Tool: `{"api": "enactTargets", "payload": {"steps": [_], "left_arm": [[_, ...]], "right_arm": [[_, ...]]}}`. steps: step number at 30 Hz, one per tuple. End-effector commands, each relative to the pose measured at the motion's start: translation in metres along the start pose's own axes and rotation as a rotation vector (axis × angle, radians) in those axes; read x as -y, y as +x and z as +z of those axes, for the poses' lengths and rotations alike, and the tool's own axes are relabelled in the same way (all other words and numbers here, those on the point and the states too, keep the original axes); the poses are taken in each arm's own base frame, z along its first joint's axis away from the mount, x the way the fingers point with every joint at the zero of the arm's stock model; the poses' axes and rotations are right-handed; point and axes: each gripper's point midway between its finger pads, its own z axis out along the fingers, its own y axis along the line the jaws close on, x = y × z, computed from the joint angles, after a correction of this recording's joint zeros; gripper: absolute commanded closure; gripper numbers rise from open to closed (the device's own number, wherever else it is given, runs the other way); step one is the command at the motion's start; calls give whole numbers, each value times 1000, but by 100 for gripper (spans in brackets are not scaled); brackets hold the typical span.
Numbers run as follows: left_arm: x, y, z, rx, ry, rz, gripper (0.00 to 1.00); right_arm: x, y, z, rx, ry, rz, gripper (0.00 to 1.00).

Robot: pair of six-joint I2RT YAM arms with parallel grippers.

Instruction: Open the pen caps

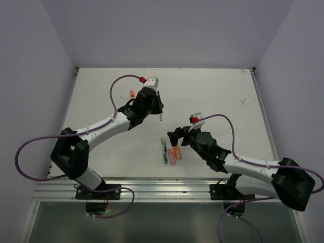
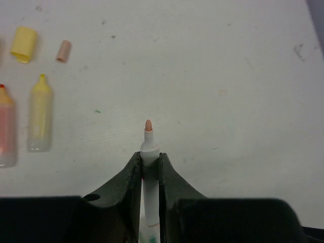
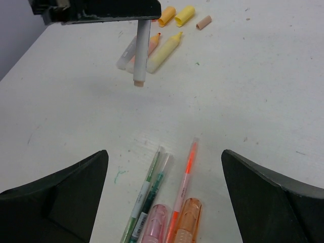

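My left gripper is shut on a thin white pen whose peach tip is bare; in the right wrist view that pen hangs back end down above the table. A yellow cap and a small peach cap lie loose beside an uncapped yellow highlighter and an uncapped orange one. My right gripper stands open over two thin green pens, a thin orange pen, a pink highlighter and an orange highlighter, touching none.
An orange cap lies by the yellow cap at the far left. In the top view the pen group lies between the two arms near the front edge. White walls border the table on three sides.
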Motion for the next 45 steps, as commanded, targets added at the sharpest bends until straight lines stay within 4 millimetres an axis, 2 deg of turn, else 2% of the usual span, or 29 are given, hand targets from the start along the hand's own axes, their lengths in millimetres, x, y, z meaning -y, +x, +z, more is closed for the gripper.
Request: {"api": "enactTargets", "payload": {"steps": [1, 2, 4, 5, 9, 10, 11, 19, 23, 30, 31, 37, 43, 44, 45], "left_arm": [[-50, 5, 13, -138, -142, 216, 100], [-60, 1, 25, -161, -167, 229, 100], [-74, 5, 34, -218, -193, 277, 100], [-83, 3, 47, -237, -210, 283, 100], [-102, 12, 74, -332, -234, 305, 100], [-102, 4, 81, -326, -232, 308, 100], [-113, 13, 90, -357, -253, 306, 100], [-132, 15, 123, -396, -255, 304, 97], [-135, 31, 134, -434, -233, 294, 94], [-137, 43, 142, -453, -227, 271, 81], [-137, 44, 143, -452, -226, 264, 76], [-137, 39, 142, -437, -243, 245, 62], [-119, 14, 122, -395, -215, 203, 49], [-109, -3, 112, -356, -200, 196, 48], [-104, -11, 106, -337, -193, 187, 45]], "right_arm": [[4, -11, 4, 36, 36, 15, 2], [4, -11, 4, 36, 38, 15, 1], [6, -10, 4, 32, 43, 13, 1], [6, -11, 4, 34, 44, 11, 1], [8, -10, 5, 29, 52, 9, 2], [9, -11, 5, 32, 58, 7, 2], [10, -10, 5, 30, 64, 7, 2], [9, -9, 7, 18, 59, 5, 2], [9, -9, 8, 16, 61, 1, 1], [7, -6, 9, 1, 49, -5, 1], [6, -7, 9, 2, 47, -3, 2], [5, -6, 10, -8, 41, -16, 2], [1, -9, 10, -19, 26, -30, 3], [2, -6, 9, -36, 29, -42, 3], [0, -4, 10, -53, 26, -46, 3]]}}
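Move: My left hand holds the uncapped white pen; its spot on the table is about 11 cm ahead, 6 cm left and 16 cm below. The yellow pen body lies some 12 cm ahead and 9 cm left, the small beige cap about 19 cm ahead and 5 cm left, the yellow cap 19 cm ahead and 9 cm left, all at table height. From my right hand the spot is roughly 22 cm ahead, 12 cm left and 13 cm down. I lower my left hand about 15 cm onto the free spot right of the yellow pen body, swinging some 11 cm forward and 5 cm left on the way while the wrist rolls its left side up and tips down, about 30 degrees in all. Once down, I open the fingers to roughly half, let go of the white pen and just start to rise. My open right hand sinks about 2 cm. ##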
